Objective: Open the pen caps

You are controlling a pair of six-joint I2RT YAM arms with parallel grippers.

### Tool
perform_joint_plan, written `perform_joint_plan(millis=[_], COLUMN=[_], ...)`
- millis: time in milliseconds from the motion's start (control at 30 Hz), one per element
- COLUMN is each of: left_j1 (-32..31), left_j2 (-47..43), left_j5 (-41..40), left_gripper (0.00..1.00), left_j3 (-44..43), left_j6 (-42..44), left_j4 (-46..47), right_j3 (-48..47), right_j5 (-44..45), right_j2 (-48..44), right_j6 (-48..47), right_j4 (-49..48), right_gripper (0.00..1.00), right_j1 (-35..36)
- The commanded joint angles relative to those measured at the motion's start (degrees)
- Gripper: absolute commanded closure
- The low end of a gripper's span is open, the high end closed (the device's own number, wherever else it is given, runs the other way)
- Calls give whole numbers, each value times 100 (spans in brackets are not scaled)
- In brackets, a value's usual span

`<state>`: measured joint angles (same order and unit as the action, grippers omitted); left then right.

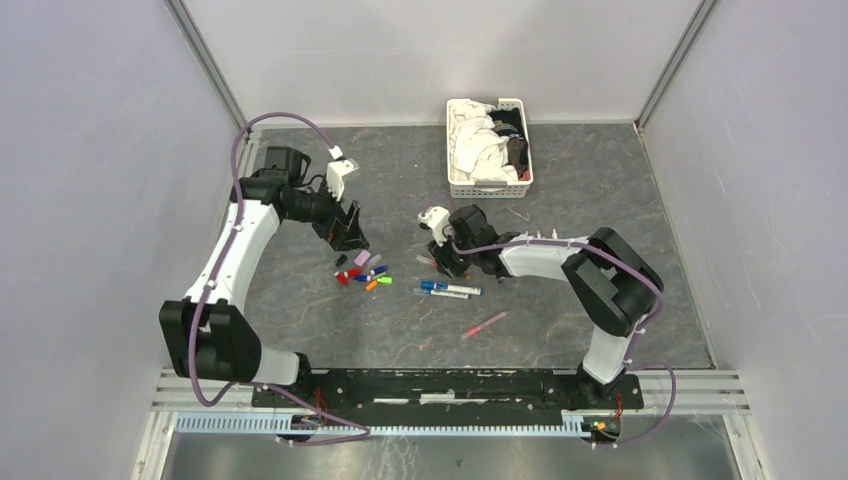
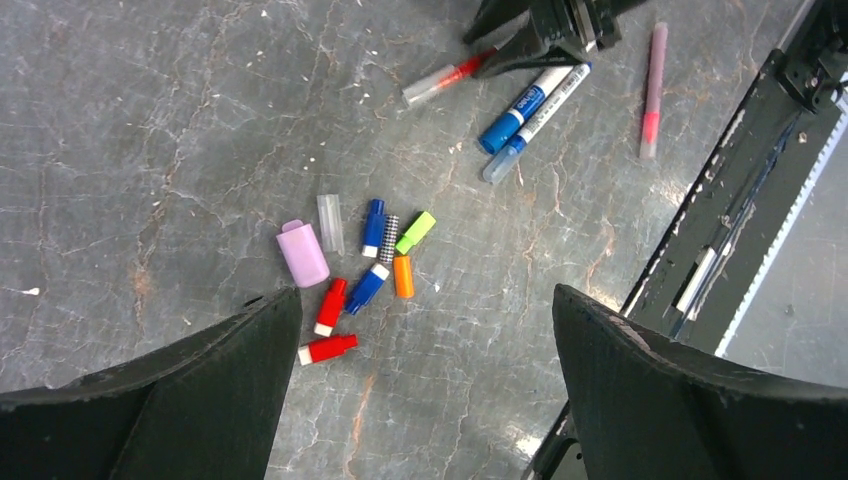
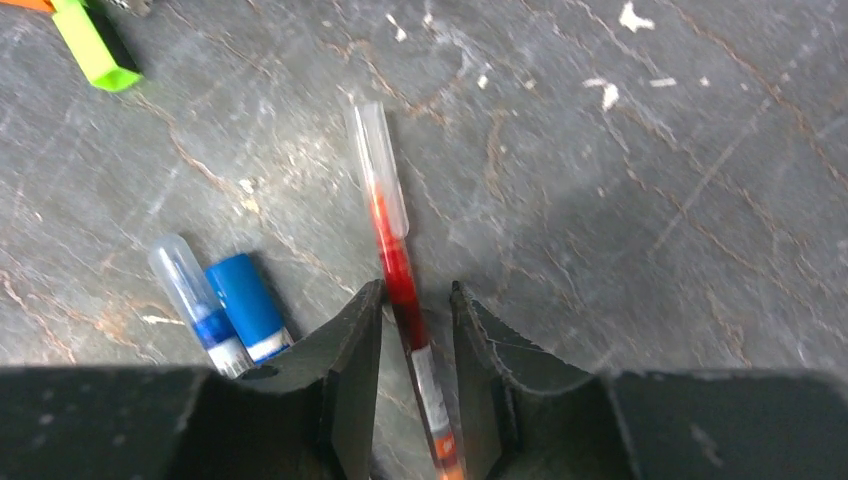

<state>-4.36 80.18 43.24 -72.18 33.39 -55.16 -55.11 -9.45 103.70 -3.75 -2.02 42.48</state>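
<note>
A loose pile of pen caps [image 2: 367, 286], red, blue, orange, green, lilac and clear, lies on the grey table [image 1: 300, 300]. My left gripper [image 2: 425, 300] hangs open well above the table, behind the pile, holding nothing. A thin red pen [image 3: 395, 255] with a clear cap [image 3: 380, 160] lies flat on the table. My right gripper [image 3: 417, 290] is low over it, its fingers close on either side of the barrel with small gaps showing. Two blue pens [image 3: 245, 300] lie side by side just in front of that gripper, still capped.
A pink pen [image 1: 486, 323] lies alone towards the near right. A white slatted basket [image 1: 488, 146] of cloths stands at the back. The black base rail [image 2: 720, 200] runs along the near edge. A green cap [image 3: 95, 45] lies left of the blue pens.
</note>
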Motion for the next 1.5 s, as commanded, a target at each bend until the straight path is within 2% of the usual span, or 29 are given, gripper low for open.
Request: perform_joint_plan(millis=[0, 100, 200, 267, 333, 367, 567, 700, 900, 1100, 1200, 1333, 1467], left_j1=[-30, -30, -30, -30, -37, -38, -156, -542, -1092, -1293, -1308, -1355, -1372], left_j2=[49, 59, 67, 84, 102, 107, 94, 160, 497, 741, 781, 885, 1029], left_j5=[263, 244, 269, 311, 354, 393, 683, 826, 860, 916, 1056, 1195, 1297], left_gripper=[0, 0, 0, 0, 0, 0, 0, 1, 2, 6, 11, 21, 39], left_j3=[-1, -31, -41, -34, -3, 16, 244, 429, 448, 140, 29, -43, -131], left_j6=[409, 477, 500, 522, 562, 582, 765, 875, 731, 905, 1101, 1371, 1620], left_j4=[-246, -316, -332, -355, -393, -411, -429, -364, -48, -237, -430, -732, -1026], right_j3=[511, 695, 747, 748, 688, 634, -115, -624, -787, -1060, -1239, -1323, -1406], right_j5=[-8, -28, -33, -112, -179, -211, -663, -1567, -3216, -4051, -4245, -4505, -4460], right_j2=[-263, -398, -379, -318, -285, -294, -580, -834, -995, -986, -906, -804, -703], right_j6=[118, 162, 175, 196, 226, 225, 143, 153, 263, -54, -205, -220, -293], right_j4=[87, 13, 0, -41, -92, -90, 182, 519, 657, 1182, 1439, 1446, 1575], right_gripper=[62, 64, 73, 82, 97, 100, 100, 100, 100, 100, 100, 100, 100], right_j1=[-185, -202, -225, -247, -267, -284, -406, -425, -405, -298, -260, -180, -148])
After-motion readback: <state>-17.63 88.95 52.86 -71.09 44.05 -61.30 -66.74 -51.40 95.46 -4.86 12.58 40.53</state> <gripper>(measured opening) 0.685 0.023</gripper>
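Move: The red pen with the clear cap lies loosely between the right hand's parted fingers, its middle about 1 cm right of the hand point and 1 cm below. The blue marker lies some 4 cm back from the right hand and 1 cm right; the clear-capped blue pen is 5 cm back and 1 cm left. From the empty left hand, the red pen is about 17 cm right, 2 cm ahead and 18 cm down, and the loose caps are roughly 3 cm right, 2 cm ahead and 18 cm down. The right hand slides about 2 cm right along the red pen, shuts its fingers on the body, then lifts it some 14 cm while drawing back 8 cm and going left, levelling out and turning counter-clockwise about 30 degrees, so the clear cap faces the left hand. The left hand, wide open, comes in to meet it, moving about 7.5 cm right, 6 cm back and a little down, turning clockwise some 20 degrees, and begins to narrow its fingers around the cap without yet shutting on it. ##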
